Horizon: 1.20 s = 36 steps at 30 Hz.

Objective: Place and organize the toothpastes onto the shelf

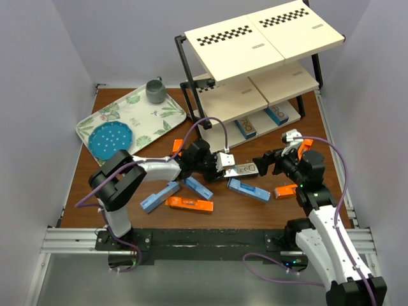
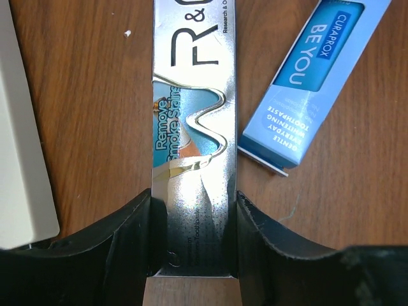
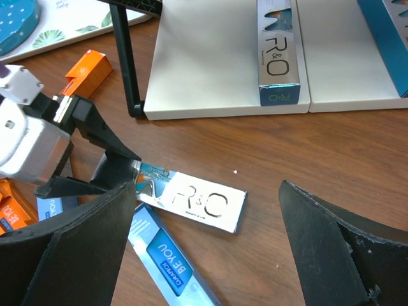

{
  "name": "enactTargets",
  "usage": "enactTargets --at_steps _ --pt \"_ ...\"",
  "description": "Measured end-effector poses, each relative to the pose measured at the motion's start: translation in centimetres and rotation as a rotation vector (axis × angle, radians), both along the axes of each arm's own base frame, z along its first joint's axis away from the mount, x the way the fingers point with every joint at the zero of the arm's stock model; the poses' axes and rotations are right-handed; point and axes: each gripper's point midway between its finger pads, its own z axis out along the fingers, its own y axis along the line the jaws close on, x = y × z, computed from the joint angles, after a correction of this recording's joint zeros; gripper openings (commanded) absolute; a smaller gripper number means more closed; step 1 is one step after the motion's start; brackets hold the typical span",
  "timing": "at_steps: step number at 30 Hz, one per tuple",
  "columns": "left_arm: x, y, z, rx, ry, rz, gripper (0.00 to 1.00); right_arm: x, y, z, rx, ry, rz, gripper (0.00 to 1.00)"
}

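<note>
My left gripper (image 1: pixel 224 163) (image 2: pixel 194 197) is shut on the near end of a silver toothpaste carton (image 1: pixel 245 169) (image 2: pixel 194 95) (image 3: pixel 197 201), which lies flat on the wooden table. Both fingers press its long sides. Just to its right, my right gripper (image 1: pixel 268 159) (image 3: pixel 209 185) hangs open above the carton's far end. A blue toothpaste (image 1: pixel 248 189) (image 2: pixel 306 83) (image 3: pixel 169 258) lies beside it. More blue (image 1: pixel 199 187) and orange (image 1: pixel 189 203) cartons lie scattered on the table. The shelf (image 1: pixel 268 38) stands behind, with a silver carton (image 3: pixel 277 51) and another carton (image 1: pixel 277 115) on its bottom board (image 3: pixel 204 64).
A leaf-patterned tray (image 1: pixel 137 115) at the back left carries a blue plate (image 1: pixel 110 140) and a grey cup (image 1: pixel 155 90). An orange carton (image 1: pixel 285 191) lies near my right arm. The shelf's black leg (image 3: pixel 124 57) stands close to the left gripper.
</note>
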Motion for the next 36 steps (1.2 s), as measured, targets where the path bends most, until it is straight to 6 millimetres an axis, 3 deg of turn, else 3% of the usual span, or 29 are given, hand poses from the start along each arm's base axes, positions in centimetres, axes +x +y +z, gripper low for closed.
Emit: enactTargets --at_steps 9,18,29,36 --pt "-0.8 0.9 4.0 -0.054 -0.051 0.0 0.34 0.0 0.5 1.5 0.082 0.046 -0.018 0.98" --pt "-2.3 2.4 9.1 -0.117 -0.119 -0.038 0.32 0.2 3.7 1.7 0.248 0.262 0.08 0.96" --pt "-2.3 6.6 10.1 -0.105 -0.138 0.002 0.31 -1.3 6.2 1.1 0.298 0.441 0.265 0.96" --pt "-2.9 7.2 10.8 -0.114 -0.159 0.001 0.31 -1.2 6.2 -0.3 0.349 0.553 0.247 0.91"
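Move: The silver R&O toothpaste is already pinched near one end by the left hand, its middle about 7 cm right and 2 cm ahead of that hand at pad height. It lies some 11 cm left, 2 cm ahead and 15 cm below the right hand. From the left hand, the right gripper is roughly 18 cm right, 1 cm ahead and 15 cm up. A blue toothpaste lies 12 cm right and 6 cm back; another, 7 cm left and 4 cm back. Straight up first, about 10 cm, the left hand lifts the pinched silver toothpaste off the table, then carries it some 7 cm left and slightly back, tilting its free end upward. The right hand, wide open, swings about 6 cm left, rising slightly before sinking again, while its wrist tips down some 30 degrees and rolls towards the toothpaste's free end. ##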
